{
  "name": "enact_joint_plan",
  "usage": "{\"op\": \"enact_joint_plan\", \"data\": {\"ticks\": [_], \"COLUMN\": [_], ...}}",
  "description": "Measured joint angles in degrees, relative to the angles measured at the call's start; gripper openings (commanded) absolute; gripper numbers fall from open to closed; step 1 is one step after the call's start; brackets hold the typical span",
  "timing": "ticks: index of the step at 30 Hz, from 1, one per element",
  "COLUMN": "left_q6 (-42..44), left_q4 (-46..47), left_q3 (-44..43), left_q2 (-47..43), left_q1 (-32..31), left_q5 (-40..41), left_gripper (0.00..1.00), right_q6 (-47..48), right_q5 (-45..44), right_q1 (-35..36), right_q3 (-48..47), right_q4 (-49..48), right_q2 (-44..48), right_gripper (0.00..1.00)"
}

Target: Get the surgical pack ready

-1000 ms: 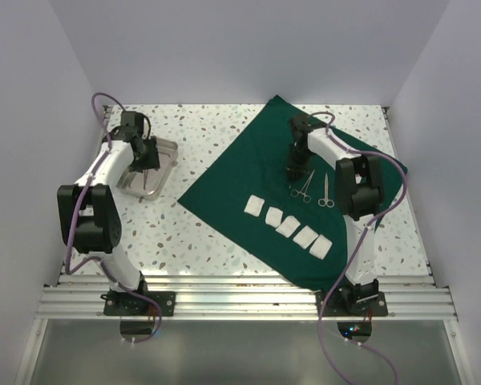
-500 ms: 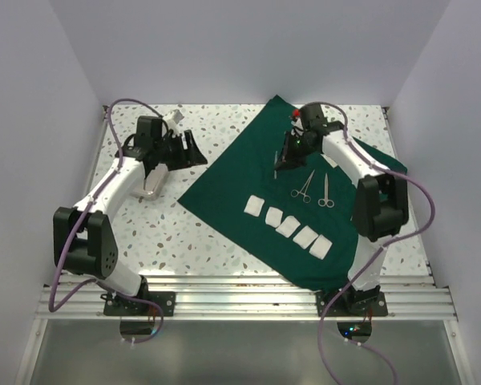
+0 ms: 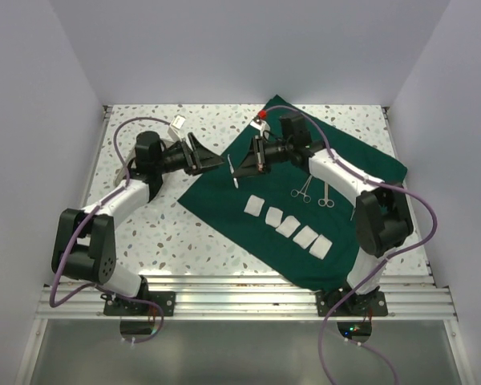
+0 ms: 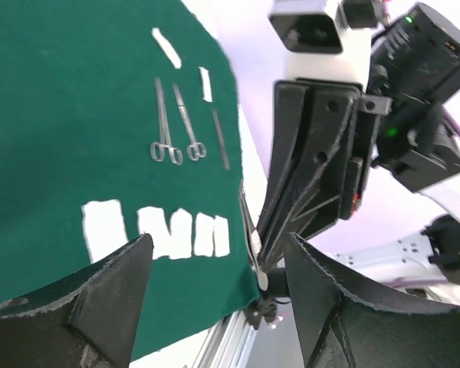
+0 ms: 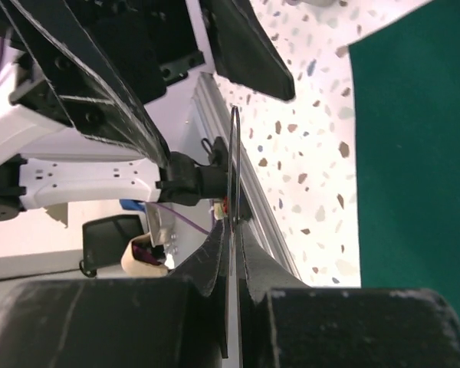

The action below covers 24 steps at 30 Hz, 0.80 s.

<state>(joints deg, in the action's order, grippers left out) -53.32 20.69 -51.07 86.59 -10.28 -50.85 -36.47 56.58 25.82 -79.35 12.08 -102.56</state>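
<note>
The surgical pack is a dark green drape (image 3: 305,172) spread flat across the right half of the table. Several white gauze squares (image 3: 289,227), two ring-handled forceps (image 3: 302,191) and a thin tool (image 4: 221,139) lie on it. My right gripper (image 3: 244,163) hovers over the drape's left corner, shut on a thin metal instrument (image 3: 234,170) that shows edge-on in the right wrist view (image 5: 234,176). My left gripper (image 3: 216,160) faces it from the left, open. In the left wrist view the instrument (image 4: 252,238) stands between its two fingers (image 4: 107,299), touching neither.
The speckled tabletop (image 3: 168,224) stretches left of the drape. An aluminium rail (image 3: 240,289) runs along the near edge, and white walls close in the back and sides. Both arms meet above the table's middle.
My left arm swung from the tray at the far left toward the centre and opened wider. My right gripper closed on the instrument, lifted it off the drape and carried it left.
</note>
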Motion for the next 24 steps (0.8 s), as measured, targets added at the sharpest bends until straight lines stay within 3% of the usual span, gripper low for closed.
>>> {"op": "enact_joint_plan", "data": {"ticks": [7,12,14,17,19,21,22,24], "left_q6": [-6.2,-9.2,-10.4,-12.1,-12.7,-12.6,-12.0,-9.8], "left_q4": [8.7,12.9,14.5,16.5,17.0,17.2,16.7,13.0], "left_q3": [2.1,2.1,2.1,2.2,2.2,2.1,1.9,0.5], "left_q2": [-0.5,-0.3,-0.1,0.8,1.4,2.1,2.5,3.1], "left_q1": [-0.4,-0.4,-0.4,-0.4,-0.4,-0.2,0.0,0.2], "left_q5": [-1.7,-2.6,-2.9,-3.3,-3.2,-3.1,-3.1,-3.2], "left_gripper": [0.61,0.47,0.34,0.04,0.00,0.00,0.00,0.00], "right_q6": [-3.5,-5.0,-5.7,-6.4,-6.4,-6.3,-5.8,-4.1], "right_q5": [2.8,3.4,3.6,3.6,3.6,3.1,2.7,0.4], "right_q1": [2.1,3.8,4.1,4.1,4.1,4.1,4.1,4.2], "right_q3": [0.0,0.0,-0.2,-1.2,-2.0,-3.1,-3.9,-7.1], "right_q4": [-5.2,-7.1,-7.6,-8.3,-8.0,-7.1,-5.9,-1.7], "right_q2": [0.0,-0.3,-0.4,-1.4,-2.2,-3.3,-4.0,-6.0], "right_gripper": [0.00,0.00,0.00,0.00,0.02,0.27,0.45,0.57]}}
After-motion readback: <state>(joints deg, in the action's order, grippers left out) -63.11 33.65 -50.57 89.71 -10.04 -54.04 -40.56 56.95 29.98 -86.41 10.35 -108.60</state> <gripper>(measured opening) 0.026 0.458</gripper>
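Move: The tweezers, already pinched in the right fingers, lie about 6 cm to the left hand's right and 3 cm back, roughly at its height. From the right hand, the open left fingers they are taken to are some 6 cm to the left and 2 cm ahead, about level in height. On the table some 20 cm below, the nearest gauze pad is about 4 cm right and 1 cm ahead of the right hand; the second gauze pad is 12 cm right and 4 cm back of it. The tweezers are carried about 4 cm left into the open left gripper by the right hand, which swings slightly back and up, then returns. The left hand rises some 3 cm to meet them, its fingertips tipping up a little, and shuts on their forward part as it starts to sink; the right fingers then begin to open. ##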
